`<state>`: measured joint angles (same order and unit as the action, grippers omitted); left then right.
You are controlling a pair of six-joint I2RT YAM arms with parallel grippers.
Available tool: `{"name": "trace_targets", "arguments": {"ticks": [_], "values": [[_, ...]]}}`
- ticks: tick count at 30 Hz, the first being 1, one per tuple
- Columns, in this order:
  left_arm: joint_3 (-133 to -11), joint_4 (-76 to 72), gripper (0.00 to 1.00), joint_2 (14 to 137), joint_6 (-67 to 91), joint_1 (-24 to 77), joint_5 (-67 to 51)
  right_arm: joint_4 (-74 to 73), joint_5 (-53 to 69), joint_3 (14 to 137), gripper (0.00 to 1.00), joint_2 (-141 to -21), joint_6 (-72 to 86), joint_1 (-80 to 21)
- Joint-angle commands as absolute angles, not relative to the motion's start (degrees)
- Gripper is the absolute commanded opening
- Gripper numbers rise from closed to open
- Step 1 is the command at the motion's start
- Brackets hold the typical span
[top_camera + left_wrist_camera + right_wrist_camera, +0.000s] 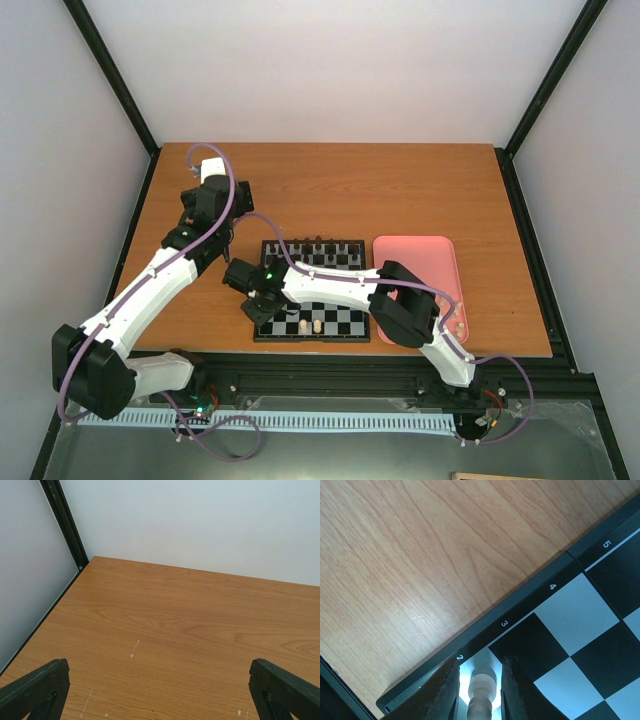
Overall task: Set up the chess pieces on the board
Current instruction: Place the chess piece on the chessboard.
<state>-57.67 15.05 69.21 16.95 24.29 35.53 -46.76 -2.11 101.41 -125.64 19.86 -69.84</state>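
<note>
The board [345, 319] lies at the near middle of the table. Dark pieces stand along its far row [320, 250], and two cream chess pieces [310, 325] stand on its near row. My right gripper [263, 304] hangs over the board's near left corner. In the right wrist view, a cream piece [482, 684] stands upright on the white edge square by the number 2. My right gripper [479, 666] is open around it, with a thin gap on each side. My left gripper [160, 690] is wide open over bare wood, and both fingers [37, 687] hold nothing.
A pink tray [415, 262] sits just right of the board, under the right arm's elbow. The left arm [203, 207] reaches toward the table's back left. Black frame posts [65, 525] and pale walls close in the table's sides and back.
</note>
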Motion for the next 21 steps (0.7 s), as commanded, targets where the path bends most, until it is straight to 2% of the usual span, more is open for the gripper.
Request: {"name": "trace_targets", "arguments": {"ticks": [1,7,12,17,21], "values": [[-58.1,14.33,1.0,69.55,16.96,24.63,35.77,-45.64,-2.56,100.93,0.25,-124.17,18.94,-70.81],[-58.14,14.24,1.0,69.49,16.83,24.63,35.77,-44.25,-6.53,98.4,0.34,-119.56,18.94,-71.02],[-58.02,14.11,1.0,69.6,16.89,24.63,35.66,-42.18,-13.65,92.93,0.5,-112.54,19.87,-70.73],[-58.1,14.15,1.0,70.02,16.77,24.65,35.8,-41.52,-17.34,86.0,0.55,-106.1,21.82,-68.51],[-58.1,14.15,1.0,70.31,16.85,24.61,35.74,-42.38,-19.59,75.86,0.55,-99.26,26.18,-63.66]]}}
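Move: The white chess piece stands on the left-edge square of the second row, right between the right gripper's slightly parted fingertips, its middle about 1 cm below the hand point. At about that height, two white pieces stand 3 cm back, some 8 and 11 cm to the right, and the nearest black piece some 13 cm ahead and 1 cm to the right. From the left hand, that first white piece lies about 20 cm back, 8 cm right and 26 cm down. Hold the right gripper over the edge square for a moment while its fingers spread on to about half open, then lift them clear of the white piece, up about 8 cm and away to the right by some 7 cm, easing a little forward over the board. Let the fingertips tilt forward some 15 degrees as the hand climbs. ##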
